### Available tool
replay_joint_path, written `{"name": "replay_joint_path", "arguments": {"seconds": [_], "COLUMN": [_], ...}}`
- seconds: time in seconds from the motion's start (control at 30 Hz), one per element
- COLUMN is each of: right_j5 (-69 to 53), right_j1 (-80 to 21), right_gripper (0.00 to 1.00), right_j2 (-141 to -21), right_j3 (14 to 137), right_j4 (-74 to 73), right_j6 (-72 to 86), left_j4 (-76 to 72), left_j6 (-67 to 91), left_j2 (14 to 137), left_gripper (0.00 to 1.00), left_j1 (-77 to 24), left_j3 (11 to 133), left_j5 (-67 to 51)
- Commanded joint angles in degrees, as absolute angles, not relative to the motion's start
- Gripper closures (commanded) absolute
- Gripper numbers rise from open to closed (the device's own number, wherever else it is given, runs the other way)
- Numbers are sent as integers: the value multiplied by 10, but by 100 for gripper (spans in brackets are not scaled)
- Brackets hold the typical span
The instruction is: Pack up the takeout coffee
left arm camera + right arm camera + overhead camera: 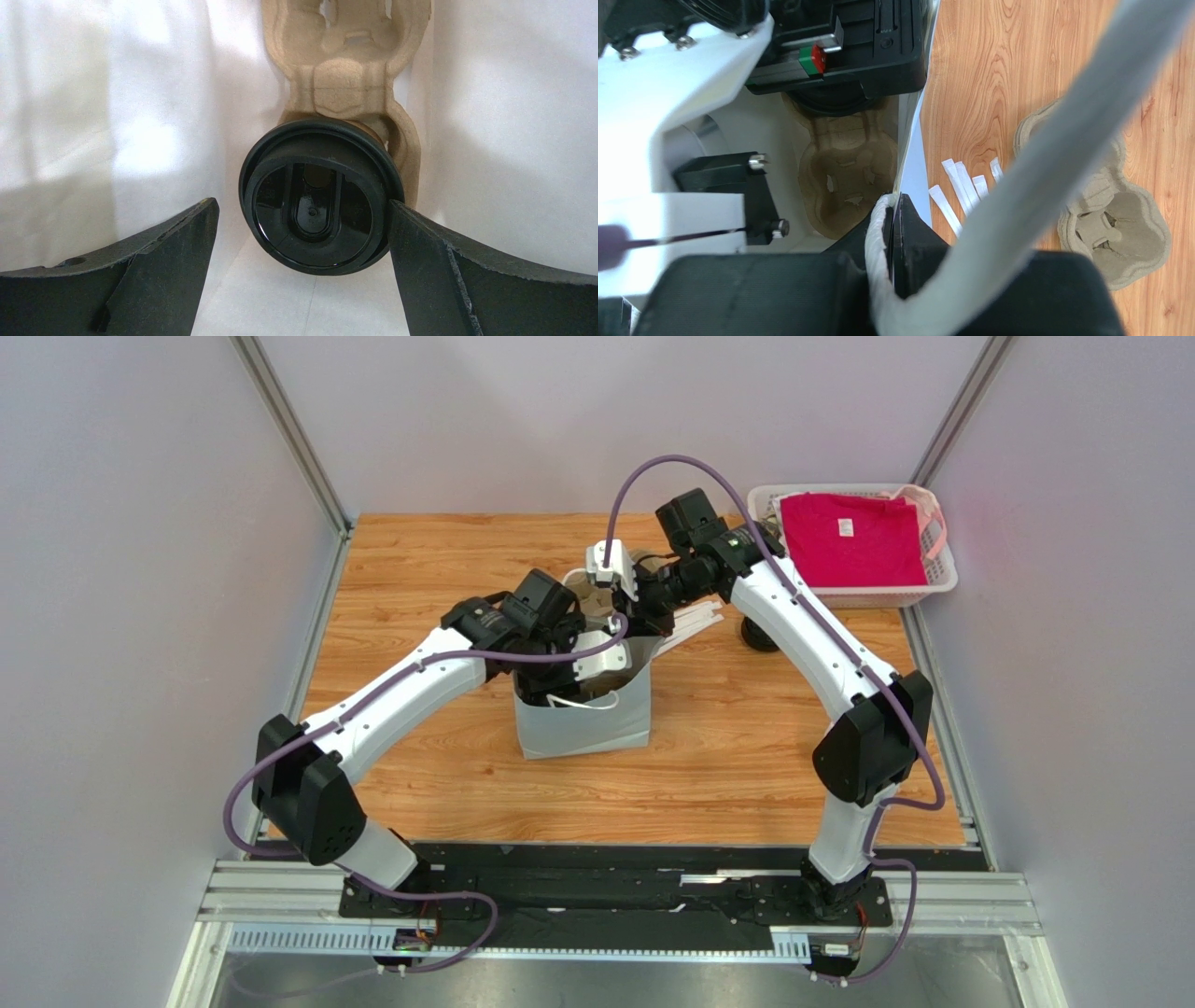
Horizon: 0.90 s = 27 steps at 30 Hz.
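Observation:
The takeout coffee [319, 203] stands in a moulded pulp cup carrier [344, 77] at the bottom of a white paper bag [582, 721]. Only its black lid shows; the lid hides almost all of the brown cup. My left gripper [302, 210] reaches down into the bag and is open. Its right finger is close against the lid's rim and its left finger stands well apart. My right gripper [892, 210] is shut on the bag's rim [910, 140] and its white cord handle, at the bag's far edge.
A second pulp carrier [1116, 231] lies on the wooden table behind the bag, and some white paper strips [955, 189] lie to the right of the bag. A white basket [940, 581] holding a pink shirt [849, 539] stands at the back right.

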State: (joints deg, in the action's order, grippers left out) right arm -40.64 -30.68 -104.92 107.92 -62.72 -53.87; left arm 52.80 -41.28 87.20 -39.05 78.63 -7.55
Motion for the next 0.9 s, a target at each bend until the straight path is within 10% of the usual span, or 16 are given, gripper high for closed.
{"name": "replay_joint_path", "arguments": {"seconds": [0.0, 0.87], "right_j5": [-387, -382], "right_j1": [-306, -308], "right_gripper": [100, 100], "right_j2": [-1043, -1035], "right_j3": [1066, 1063], "right_j4": [-650, -630], "right_j6": [-548, -536], "left_j4": [515, 523], "left_j6": [-416, -339], "left_j2": [831, 747], "left_gripper": [3, 4], "left_j1": [-395, -380], "left_j3": [823, 894], "left_j5": [-105, -146]}}
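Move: Inside the bag, the lidded coffee cup stands just beneath the left hand's open fingers, its middle about 8 cm down, 1 cm ahead and 2 cm to the right. The carrier's empty well lies some 8 cm to the right of the cup, while the spare carrier on the table is roughly 18 cm ahead of the left hand and 9 cm to its right. From the right hand, the cup is about 6 cm back, 9 cm left and 14 cm below. Rising about 10 cm out of the bag, the left hand draws away from the black cup lid with its fingers staying wide open, drifting only slightly right and back. Its wrist tilts about 15 degrees as it climbs, swinging the fingertips to the right and forward. The right hand stays in place, shut fingers still pinching the bag's far rim and handle. ##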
